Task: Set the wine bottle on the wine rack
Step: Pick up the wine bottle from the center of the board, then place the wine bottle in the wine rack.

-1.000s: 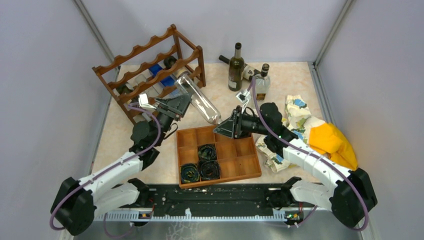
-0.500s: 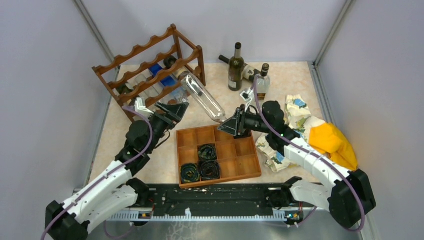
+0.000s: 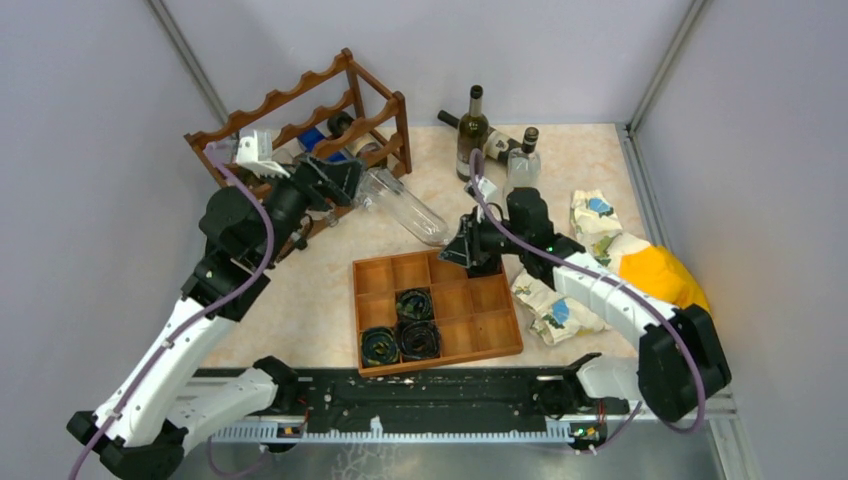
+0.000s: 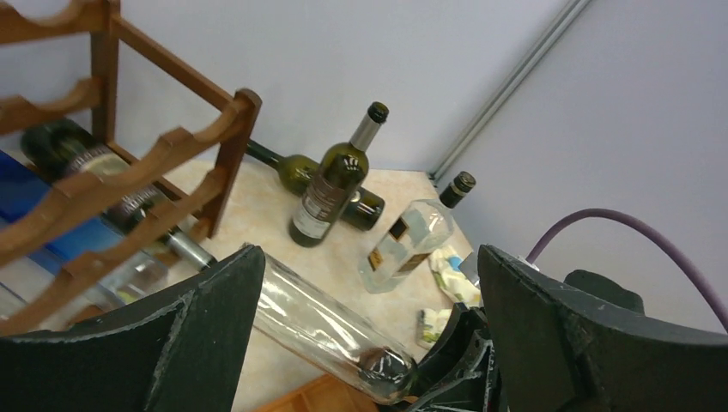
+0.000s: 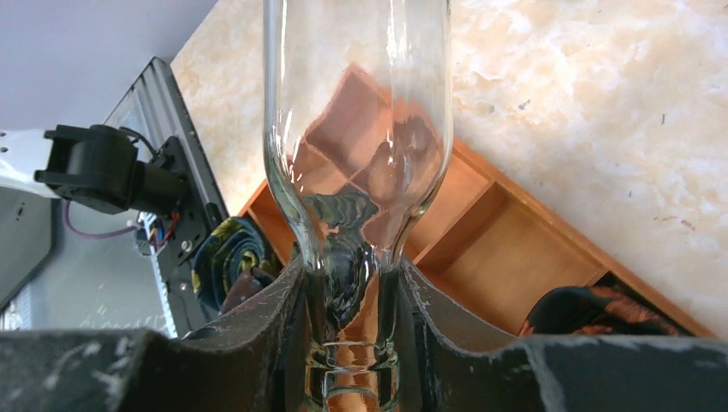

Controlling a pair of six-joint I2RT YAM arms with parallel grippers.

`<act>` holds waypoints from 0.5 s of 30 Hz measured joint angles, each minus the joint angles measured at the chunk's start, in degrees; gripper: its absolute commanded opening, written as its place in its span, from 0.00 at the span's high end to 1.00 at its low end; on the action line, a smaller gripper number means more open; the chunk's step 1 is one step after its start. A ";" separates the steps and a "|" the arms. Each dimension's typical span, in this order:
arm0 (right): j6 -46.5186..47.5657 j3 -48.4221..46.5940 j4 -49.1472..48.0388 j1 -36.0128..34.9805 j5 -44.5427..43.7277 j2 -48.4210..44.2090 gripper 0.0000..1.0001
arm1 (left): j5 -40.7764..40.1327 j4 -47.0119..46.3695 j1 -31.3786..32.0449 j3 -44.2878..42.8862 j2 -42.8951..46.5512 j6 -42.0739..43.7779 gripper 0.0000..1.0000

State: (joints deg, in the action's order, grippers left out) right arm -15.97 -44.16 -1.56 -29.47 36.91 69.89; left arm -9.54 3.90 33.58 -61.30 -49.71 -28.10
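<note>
The wine bottle (image 3: 405, 205) is clear glass and lies slanted above the table, its neck pinched by my right gripper (image 3: 462, 245). In the right wrist view the fingers are shut on the wine bottle's (image 5: 356, 103) neck, at the right gripper (image 5: 352, 276). Its base end points at the lower front of the wine rack (image 3: 300, 100), where my left finger hides it. My left gripper (image 3: 345, 180) hovers wide open beside that base end, holding nothing. In the left wrist view the wine bottle (image 4: 318, 322) passes between the spread fingers of the left gripper (image 4: 369, 257), beside the wine rack (image 4: 172, 146).
The rack holds a dark bottle (image 4: 77, 154) and others. An orange-brown compartment tray (image 3: 480, 325) with rolled ties (image 3: 400, 330) lies below the bottle. An upright dark bottle (image 3: 472, 135), a clear square bottle (image 3: 523, 165) and a lying bottle (image 3: 497, 142) stand behind. Cloths (image 3: 590, 230) lie on the right.
My left arm rose and swung back toward the rack, its jaws still wide open. My right gripper moved down a little, still holding the bottle.
</note>
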 measured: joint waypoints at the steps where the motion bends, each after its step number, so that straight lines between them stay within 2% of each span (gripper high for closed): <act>1: 0.50 -1.01 0.28 0.00 0.02 1.38 1.00 | 0.13 1.01 0.00 -1.77 -0.98 1.75 0.01; 9: 3.17 -10.45 2.21 0.85 0.57 12.17 1.00 | 3.58 3.17 -2.54 -9.20 -10.64 14.56 0.02; 15: 3.15 -16.00 2.32 2.32 0.04 17.86 1.00 | 6.47 2.03 -3.48 -9.40 -13.62 19.08 0.02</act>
State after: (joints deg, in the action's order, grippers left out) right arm -12.82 -60.16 0.75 -27.16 36.95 87.74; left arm -3.07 5.93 30.11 -70.70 -63.33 -9.02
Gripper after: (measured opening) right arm 0.331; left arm 0.986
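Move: The clear wine bottle is already gripped by its neck in the right hand, base pointing forward-left. The middle of the wine rack lies some 17 cm ahead of this hand, 22 cm left and slightly lower. The upright dark bottle stands about 20 cm ahead and 5 cm right; the wooden tray's middle is 17 cm below, 9 cm back and 1 cm left. From the empty left hand, the clear bottle's middle lies about 4 cm ahead, 4 cm right and 20 cm below. The clear bottle travels forward about 7 cm and a little left in the right hand, nearly level and picking up speed at first, towards the rack's right end; the fingers keep their neck grip and its slant barely changes. Above it, the left hand, wide open and holding nothing, also goes forward, 5 to 6 cm and slightly right, rolling some 20 degrees so that its left side rises. ##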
